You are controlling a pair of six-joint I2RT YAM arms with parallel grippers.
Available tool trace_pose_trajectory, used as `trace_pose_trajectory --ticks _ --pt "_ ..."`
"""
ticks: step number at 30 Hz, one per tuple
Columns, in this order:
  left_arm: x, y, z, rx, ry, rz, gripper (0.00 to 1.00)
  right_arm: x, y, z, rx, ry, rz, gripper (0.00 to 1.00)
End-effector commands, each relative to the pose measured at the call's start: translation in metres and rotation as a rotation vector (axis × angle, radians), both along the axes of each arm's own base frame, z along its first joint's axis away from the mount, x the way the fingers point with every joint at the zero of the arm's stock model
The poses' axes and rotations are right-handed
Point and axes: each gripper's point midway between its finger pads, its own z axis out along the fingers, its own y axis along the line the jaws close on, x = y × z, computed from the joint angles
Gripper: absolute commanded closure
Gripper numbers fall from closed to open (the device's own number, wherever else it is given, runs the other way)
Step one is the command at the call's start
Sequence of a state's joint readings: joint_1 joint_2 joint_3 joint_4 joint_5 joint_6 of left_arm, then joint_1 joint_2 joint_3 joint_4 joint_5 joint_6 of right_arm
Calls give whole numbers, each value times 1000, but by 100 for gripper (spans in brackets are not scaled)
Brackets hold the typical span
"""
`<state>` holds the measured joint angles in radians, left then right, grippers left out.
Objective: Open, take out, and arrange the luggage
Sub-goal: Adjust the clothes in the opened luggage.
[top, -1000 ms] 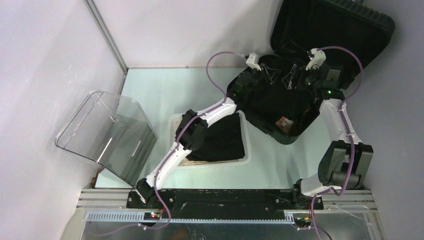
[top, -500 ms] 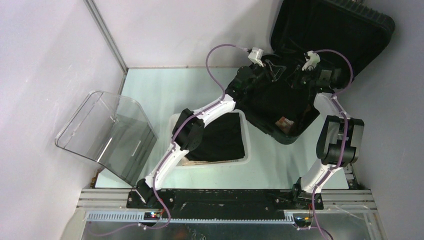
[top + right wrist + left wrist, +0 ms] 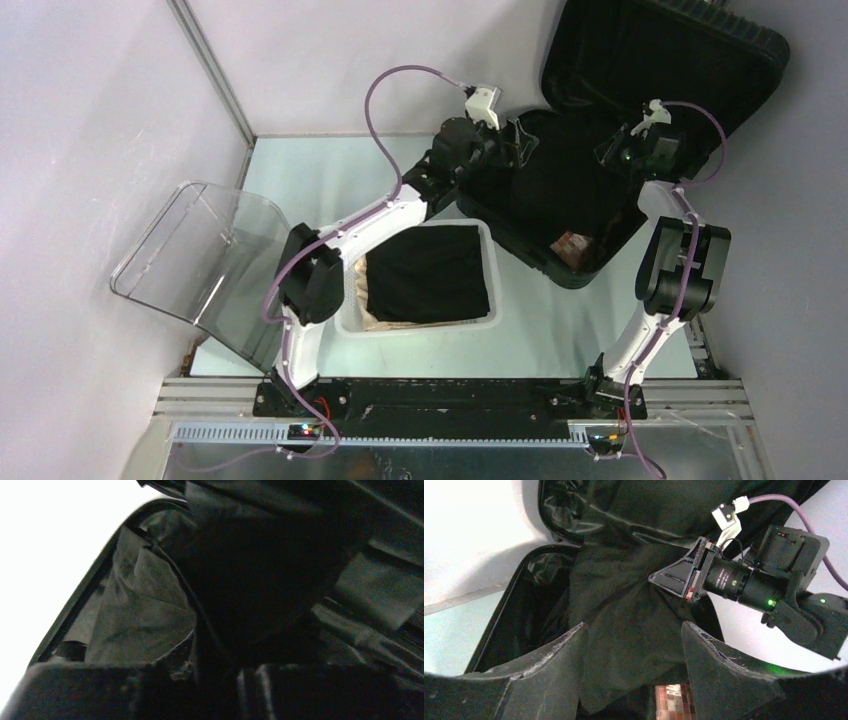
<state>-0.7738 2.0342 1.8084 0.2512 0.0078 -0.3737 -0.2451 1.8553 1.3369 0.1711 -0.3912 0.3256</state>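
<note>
The luggage (image 3: 700, 50) is a big black suitcase lying open at the back right, lid raised. A black cloth (image 3: 560, 195) lies in its lower half. My left gripper (image 3: 518, 140) hovers over the suitcase's left rim, open. In the left wrist view its fingers (image 3: 569, 650) stand wide apart over the cloth (image 3: 624, 610), holding nothing. My right gripper (image 3: 608, 152) reaches in from the right. The left wrist view shows that right gripper (image 3: 654, 578) pinched shut on a raised fold of the cloth. The right wrist view is dark, with cloth (image 3: 260, 580) between its jaws.
A white basket (image 3: 345, 245) holding a black folded garment (image 3: 430, 275) sits in front of the suitcase. A clear plastic container (image 3: 210, 265) lies tipped at the left. A small colourful box (image 3: 572, 247) lies in the suitcase's near corner. Walls close in left and back.
My left gripper has opened, let go of the cloth and pulled back to the left. My right gripper has shut on the cloth and shifted right, its arm folding upright.
</note>
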Motion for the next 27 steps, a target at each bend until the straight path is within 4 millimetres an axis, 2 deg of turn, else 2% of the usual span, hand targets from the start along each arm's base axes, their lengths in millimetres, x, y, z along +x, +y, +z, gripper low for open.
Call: trace_pose_trajectory --ticks 1,4,5,8,11,14,16,19,20,21,22,23,24,27 --pt "-3 18 -42 160 92 -23 27 9 -14 9 25 10 -76 72" --pt "-4 14 -58 202 111 -87 27 1 -16 7 45 83 -92 59" --pt "-3 16 -65 222 134 -93 27 -4 -16 11 50 120 -95 50" --pt "-2 17 -75 259 166 -111 27 -15 -20 25 37 176 -123 34" --pt "-9 22 -82 292 196 -121 27 -35 -17 45 37 197 -129 27" --pt "-17 26 -84 306 215 -131 27 -54 -11 59 48 200 -132 15" --pt "-22 31 -81 312 223 -133 27 -75 -3 61 50 215 -121 13" --pt "-33 39 -75 327 240 -143 27 -100 11 52 40 243 -74 13" --pt "-36 42 -78 335 247 -146 27 -112 17 46 40 255 -55 14" --pt "-40 45 -71 331 241 -149 27 -118 23 43 34 258 -20 14" --pt "-43 48 -75 343 249 -151 27 -129 28 37 32 269 -3 14" --pt "-47 52 -67 341 235 -152 27 -136 32 32 27 282 18 14" --pt "-50 55 -72 352 246 -151 27 -144 36 25 26 300 27 14" --pt "-57 64 -66 360 246 -148 27 -157 41 9 28 323 42 14"
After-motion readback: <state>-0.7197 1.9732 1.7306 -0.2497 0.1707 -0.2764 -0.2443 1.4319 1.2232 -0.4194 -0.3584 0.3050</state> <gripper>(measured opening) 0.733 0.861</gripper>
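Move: The clothes lie spread in the open luggage, their middle about 11 cm to the left gripper's right, 3 cm ahead and some 18 cm below. The brown packet is roughly 11 cm nearer the base than the clothes' middle, at about the same left-right place. The white basket is some 17 cm back and 16 cm left of the left gripper, 22 cm down. From the right gripper, still at the clothes, their middle lies about 8 cm left, 6 cm back and 4 cm lower. Open the right gripper wide to let go of the clothes, dipping a little, then lift and draw it back about 14 cm over them towards the packet, fingers tipping down some 15 degrees. Meanwhile sink the open left gripper about 12 cm, tipping its fingers down, then ease it back and left towards the luggage's left rim. ##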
